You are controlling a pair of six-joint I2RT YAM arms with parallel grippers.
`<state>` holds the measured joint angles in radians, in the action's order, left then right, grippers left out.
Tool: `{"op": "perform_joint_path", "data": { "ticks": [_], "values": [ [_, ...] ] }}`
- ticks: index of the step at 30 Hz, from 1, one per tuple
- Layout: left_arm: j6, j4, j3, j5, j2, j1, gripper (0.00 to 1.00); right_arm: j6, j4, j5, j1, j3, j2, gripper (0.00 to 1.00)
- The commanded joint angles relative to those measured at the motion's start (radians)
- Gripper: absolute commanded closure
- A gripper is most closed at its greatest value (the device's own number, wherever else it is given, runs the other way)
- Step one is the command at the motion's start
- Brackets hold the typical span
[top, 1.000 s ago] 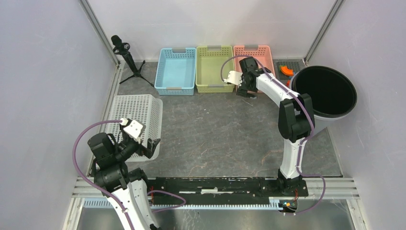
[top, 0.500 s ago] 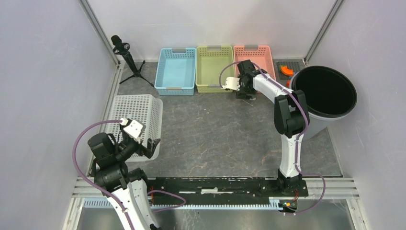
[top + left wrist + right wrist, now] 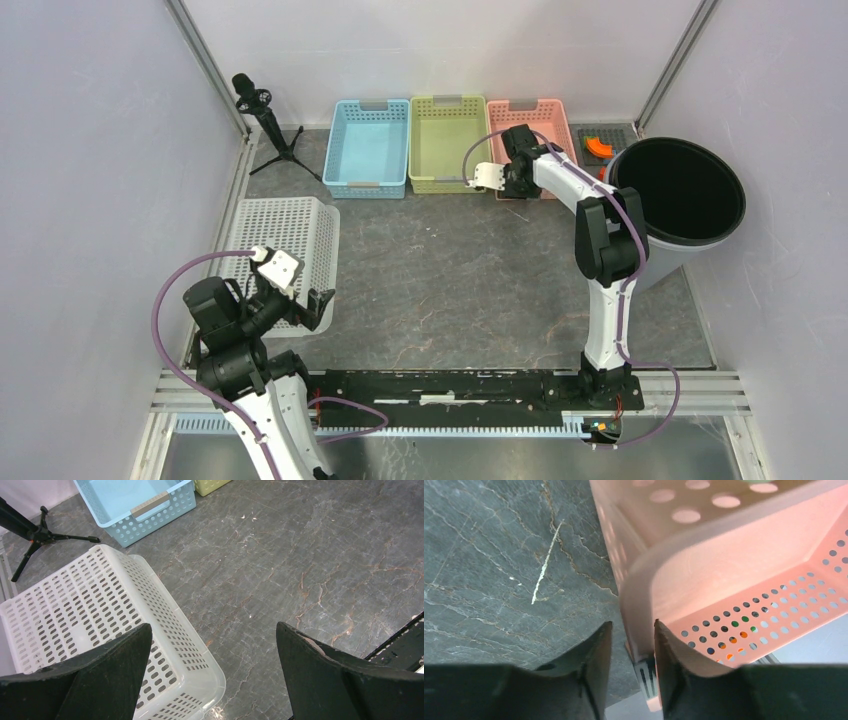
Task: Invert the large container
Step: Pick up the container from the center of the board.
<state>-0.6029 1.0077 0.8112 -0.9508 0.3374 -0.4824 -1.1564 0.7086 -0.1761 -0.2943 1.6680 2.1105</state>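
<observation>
The large white slotted container (image 3: 285, 235) lies bottom up at the left of the table, its base facing the camera (image 3: 100, 610). My left gripper (image 3: 320, 305) hangs open just past its near right corner, holding nothing (image 3: 214, 630). Far across the table my right gripper (image 3: 515, 185) straddles the near left wall of the pink basket (image 3: 527, 100). In the right wrist view its jaws are drawn in round that pink wall (image 3: 734, 580), one finger inside and one outside (image 3: 633, 625).
A blue basket (image 3: 368, 145) and a green basket (image 3: 448, 140) stand in a row with the pink one at the back. A big white bucket with a black inside stands at the right wall. A small black tripod (image 3: 265, 115) stands back left.
The right gripper has come down slightly and its jaws have closed in from wide open onto the wall. The left arm and the white container have not moved.
</observation>
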Motion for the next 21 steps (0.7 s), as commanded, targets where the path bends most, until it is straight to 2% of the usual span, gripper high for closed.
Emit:
{"op": "perform_joint_path", "data": {
  "ticks": [1, 8, 15, 21],
  "values": [
    [-0.020, -0.025, -0.004, -0.014, -0.010, -0.009, 0.00, -0.019, 0.028, 0.039, 0.007, 0.027, -0.029, 0.67],
    [-0.021, -0.025, -0.004, -0.015, -0.012, -0.011, 0.00, -0.027, 0.002, 0.043, 0.010, -0.029, -0.090, 0.79],
    [-0.021, -0.026, -0.004, -0.014, -0.013, -0.010, 0.00, -0.028, -0.019, 0.043, 0.010, -0.042, -0.157, 1.00],
    [-0.021, -0.026, -0.004, -0.014, -0.015, -0.012, 0.00, -0.026, -0.028, 0.124, 0.008, -0.033, -0.235, 1.00]
  ]
}}
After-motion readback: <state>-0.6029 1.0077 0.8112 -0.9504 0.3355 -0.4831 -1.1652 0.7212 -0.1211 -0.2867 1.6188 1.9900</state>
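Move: The right hand straddles the near rim of the pink basket, left of its middle; that middle is about 12 cm ahead, 4 cm right and 4 cm below. The green basket's middle is some 12 cm ahead and 17 cm left, and the orange toy roughly 14 cm ahead and 22 cm right. From the idle left hand the pink basket lies about 44 cm ahead, 50 cm right and 22 cm below. The right fingers finish closing on the pink basket's near rim, then lift about 3.5 cm, drawing back slightly. ##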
